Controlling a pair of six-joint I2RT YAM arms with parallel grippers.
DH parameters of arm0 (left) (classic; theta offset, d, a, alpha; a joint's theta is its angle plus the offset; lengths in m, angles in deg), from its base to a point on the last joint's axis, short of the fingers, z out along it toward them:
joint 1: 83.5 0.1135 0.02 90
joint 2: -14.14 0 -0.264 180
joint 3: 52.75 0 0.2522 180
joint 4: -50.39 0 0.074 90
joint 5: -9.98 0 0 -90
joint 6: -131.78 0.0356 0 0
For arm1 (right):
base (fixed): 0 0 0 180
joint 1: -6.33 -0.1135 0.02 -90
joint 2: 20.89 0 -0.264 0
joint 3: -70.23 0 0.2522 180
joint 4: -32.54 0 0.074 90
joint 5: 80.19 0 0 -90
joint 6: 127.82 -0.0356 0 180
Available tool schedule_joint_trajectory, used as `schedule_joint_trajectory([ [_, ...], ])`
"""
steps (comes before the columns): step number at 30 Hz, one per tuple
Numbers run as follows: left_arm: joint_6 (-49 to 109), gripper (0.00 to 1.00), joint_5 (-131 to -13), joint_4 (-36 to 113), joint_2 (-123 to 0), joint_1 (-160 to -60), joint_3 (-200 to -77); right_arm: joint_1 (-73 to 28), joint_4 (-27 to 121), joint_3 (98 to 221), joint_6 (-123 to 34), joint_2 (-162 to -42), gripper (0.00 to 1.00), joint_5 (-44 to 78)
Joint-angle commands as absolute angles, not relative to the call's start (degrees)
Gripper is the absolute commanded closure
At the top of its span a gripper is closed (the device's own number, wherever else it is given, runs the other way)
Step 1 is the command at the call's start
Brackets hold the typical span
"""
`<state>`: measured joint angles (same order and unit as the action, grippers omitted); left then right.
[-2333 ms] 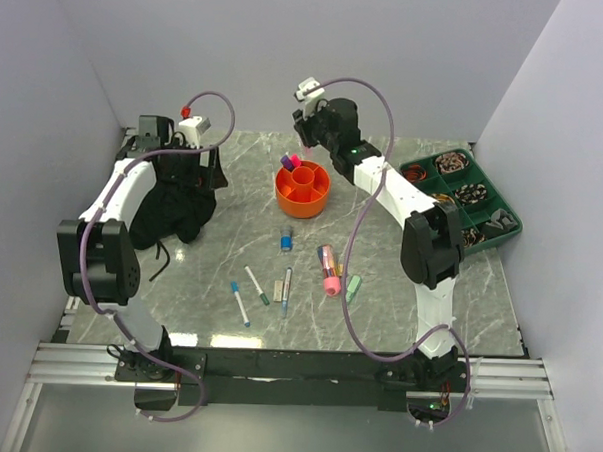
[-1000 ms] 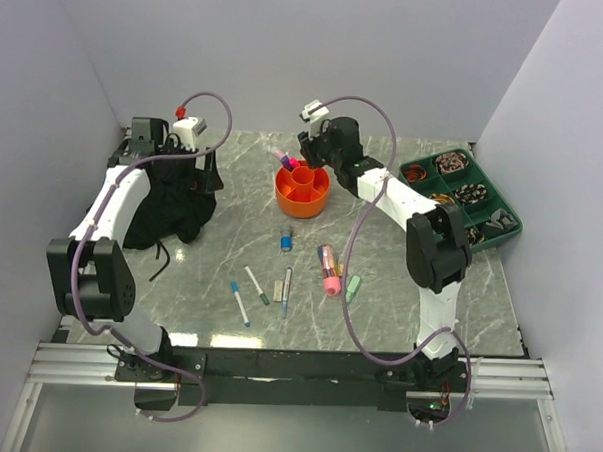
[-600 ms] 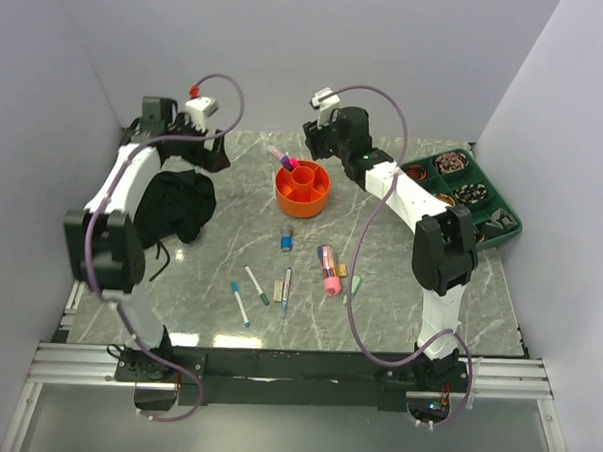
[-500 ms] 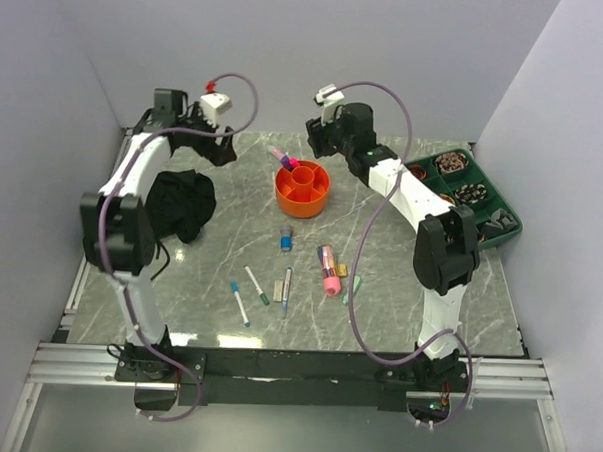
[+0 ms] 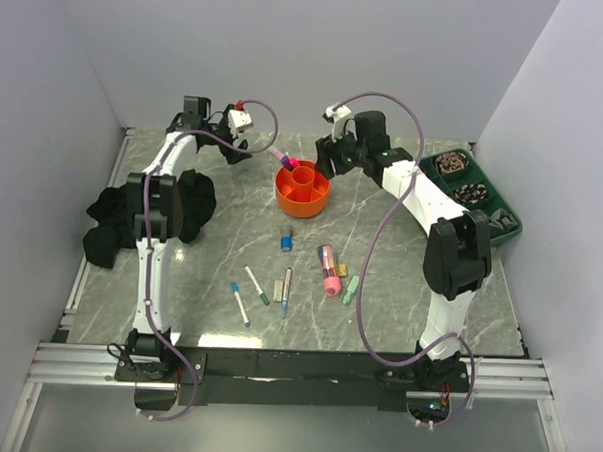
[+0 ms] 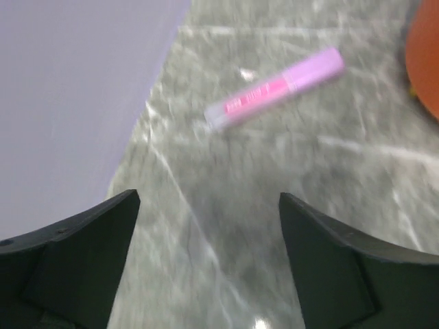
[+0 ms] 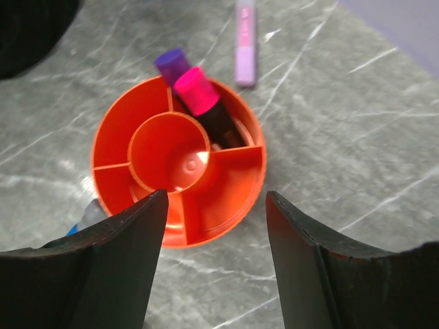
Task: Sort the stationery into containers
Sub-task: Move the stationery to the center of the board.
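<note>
The round orange container (image 5: 302,196) (image 7: 236,205) stands at the back middle. One ring compartment holds a purple marker (image 7: 171,63) and a pink-capped marker (image 7: 197,92). A pink pen (image 5: 278,155) (image 6: 274,98) (image 7: 245,41) lies on the table just behind the holder. More stationery lies nearer: a blue marker (image 5: 286,240), a pink marker (image 5: 328,270), a green eraser (image 5: 352,288) and thin pens (image 5: 240,303). My right gripper (image 5: 326,165) (image 7: 216,195) hovers open over the holder's right side, empty. My left gripper (image 5: 243,148) (image 6: 208,199) is open and empty, short of the pink pen.
A black cloth bundle (image 5: 111,228) sprawls at the left, partly behind my left arm. A dark green compartment tray (image 5: 506,227) sits at the right edge. Grey walls close the back and both sides.
My left arm swung from the cloth to the back middle, and the cloth now reaches further left. My right gripper opened wider and came down over the right of the holder.
</note>
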<state>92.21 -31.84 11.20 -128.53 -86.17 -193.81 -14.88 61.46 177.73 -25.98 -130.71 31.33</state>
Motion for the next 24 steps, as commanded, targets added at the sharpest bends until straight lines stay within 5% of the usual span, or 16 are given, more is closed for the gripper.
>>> schedule_joint_trajectory([
  [1, 81.5, 0.21, -23.7, 25.8, -131.9, -87.3, -199.7, -14.3, 65.6, 180.0, -26.1, -128.8, 0.35, 35.7],
  [4, 60.4, 0.36, -21.0, 45.7, -134.6, -87.4, -197.0, -14.1, 66.0, 181.4, -27.5, -130.1, 0.36, 36.3],
  [9, 48.2, 0.4, -31.1, 48.6, -137.3, -90.5, -198.1, -14.0, 65.9, 182.6, -28.7, -132.0, 0.37, 36.4],
  [12, 43.9, 0.53, -34.0, 46.4, -139.5, -91.8, -201.2, -14.1, 65.8, 183.1, -29.0, -132.3, 0.37, 35.7],
  [16, 36.7, 0.99, -39.1, 38.2, -142.9, -92.2, -208.2, -13.8, 65.5, 182.3, -29.6, -131.8, 0.37, 35.4],
  [24, 40.1, 0.99, -53.2, 27.5, -143.3, -96.0, -210.5, -12.8, 65.5, 181.8, -30.4, -131.6, 0.37, 35.4],
])
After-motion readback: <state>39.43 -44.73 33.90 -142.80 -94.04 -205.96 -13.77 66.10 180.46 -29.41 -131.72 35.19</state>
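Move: The pink highlighter lies on the board just beyond the orange container, about 9 cm to the left hand's right, 3 cm farther forward and some 7 cm below. The container's middle is about 9 cm back from the highlighter and 6 cm right of it; the two capped markers leaning in it are about 5 cm back and 4 cm right of the highlighter. From the right hand, the highlighter is roughly 12 cm left, 7 cm ahead and 14 cm down. Towards the pink highlighter beyond the container, the left hand swings about 9 cm right and 5 cm forward, rising slightly before sinking some 3 cm at the end, to just over it. On the way its fingers go from wide open to fully shut on nothing, while the wrist rolls its left side down about 25 degrees and turns counter-clockwise. ##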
